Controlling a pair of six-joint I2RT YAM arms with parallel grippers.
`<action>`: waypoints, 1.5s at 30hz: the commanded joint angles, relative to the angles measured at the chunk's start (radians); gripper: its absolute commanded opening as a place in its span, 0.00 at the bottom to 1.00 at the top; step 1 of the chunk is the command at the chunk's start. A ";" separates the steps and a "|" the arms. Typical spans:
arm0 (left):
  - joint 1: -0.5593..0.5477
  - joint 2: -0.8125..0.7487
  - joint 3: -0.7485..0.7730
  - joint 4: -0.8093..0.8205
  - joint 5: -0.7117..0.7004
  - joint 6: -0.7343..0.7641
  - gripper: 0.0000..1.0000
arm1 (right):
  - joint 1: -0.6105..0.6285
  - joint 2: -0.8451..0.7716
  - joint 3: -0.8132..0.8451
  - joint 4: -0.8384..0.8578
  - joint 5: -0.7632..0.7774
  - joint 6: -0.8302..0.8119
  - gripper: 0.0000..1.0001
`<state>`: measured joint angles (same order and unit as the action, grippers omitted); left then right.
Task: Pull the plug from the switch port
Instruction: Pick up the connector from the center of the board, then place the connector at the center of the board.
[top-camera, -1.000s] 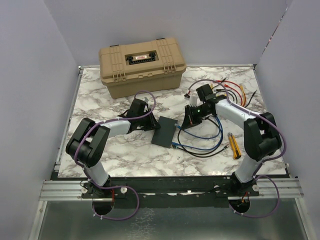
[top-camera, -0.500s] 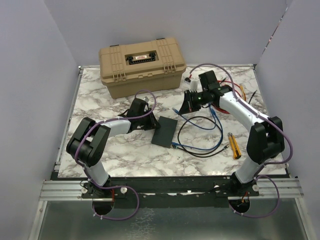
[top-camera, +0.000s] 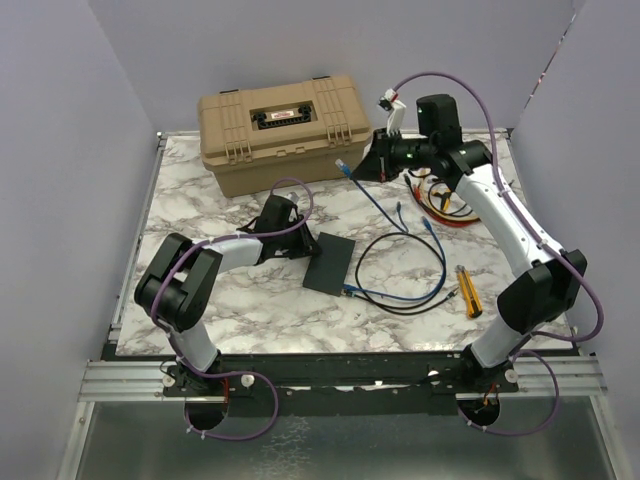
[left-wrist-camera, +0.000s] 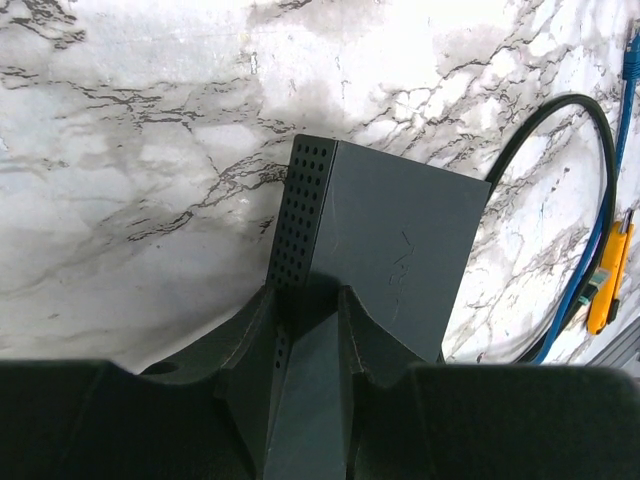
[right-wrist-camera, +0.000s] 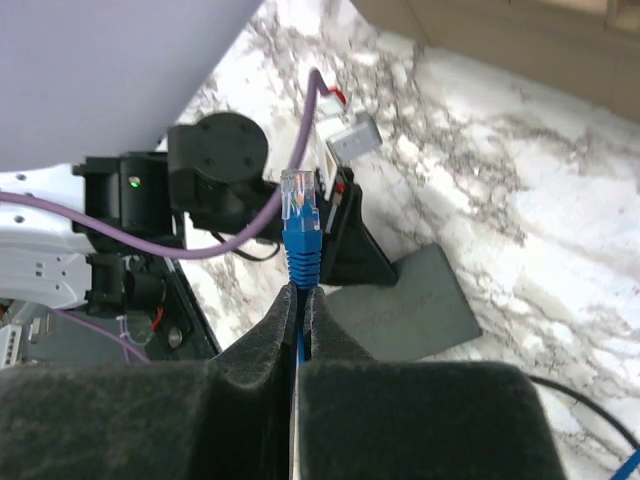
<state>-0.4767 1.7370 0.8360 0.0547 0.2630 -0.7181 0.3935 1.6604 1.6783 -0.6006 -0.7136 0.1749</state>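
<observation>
The switch (top-camera: 332, 262) is a flat black box lying on the marble table; it also shows in the left wrist view (left-wrist-camera: 390, 250) and the right wrist view (right-wrist-camera: 405, 305). My left gripper (top-camera: 300, 245) (left-wrist-camera: 308, 295) is shut on the switch's left end, one finger on either face. My right gripper (top-camera: 368, 168) (right-wrist-camera: 302, 292) is raised near the toolbox, well away from the switch. It is shut on the blue cable just behind the plug (right-wrist-camera: 302, 225), which sticks out free past the fingertips (top-camera: 346, 165). The blue cable (top-camera: 385, 210) hangs down to the table.
A tan toolbox (top-camera: 285, 135) stands at the back left. Black and blue cables (top-camera: 400, 275) loop right of the switch, one blue end (top-camera: 352, 291) by its near corner. A yellow tool (top-camera: 467, 292) lies at the right, red and orange wires (top-camera: 445, 195) behind.
My right arm has risen and swung back toward the toolbox, carrying the blue plug away from the switch. The left gripper and the switch have stayed put.
</observation>
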 joint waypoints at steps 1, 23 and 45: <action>-0.005 0.150 -0.083 -0.289 -0.158 0.095 0.00 | 0.002 -0.008 0.085 -0.006 -0.010 0.010 0.00; -0.004 0.190 -0.047 -0.289 -0.136 0.112 0.00 | -0.200 0.200 0.524 -0.189 0.306 -0.069 0.00; -0.004 0.200 -0.042 -0.277 -0.117 0.115 0.00 | -0.412 0.401 0.333 -0.190 0.352 -0.064 0.00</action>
<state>-0.4686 1.7882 0.8864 0.0757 0.2714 -0.6952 -0.0196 2.0144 2.0277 -0.7681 -0.3969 0.1291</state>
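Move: The right hand holds the blue cable; the pile of removed cables it is headed for lies roughly 15 cm ahead, 29 cm to its right and 29 cm below. The toolbox stands about 29 cm ahead, 18 cm to the left and 19 cm below; the switch is some 6 cm back, 7 cm left and 27 cm down. From the left hand, the pile lies about 18 cm ahead, 40 cm right, near its own height. Still pinching the blue cable just behind its plug, the right hand rises about 10 cm, swings right and forward towards the pile, then sinks over its left side, ending some 22 cm farther right and 17 cm forward, turned nearly 40 degrees clockwise. The left fingers, still astride the switch's edge, creep a centimetre or two forward along it. ##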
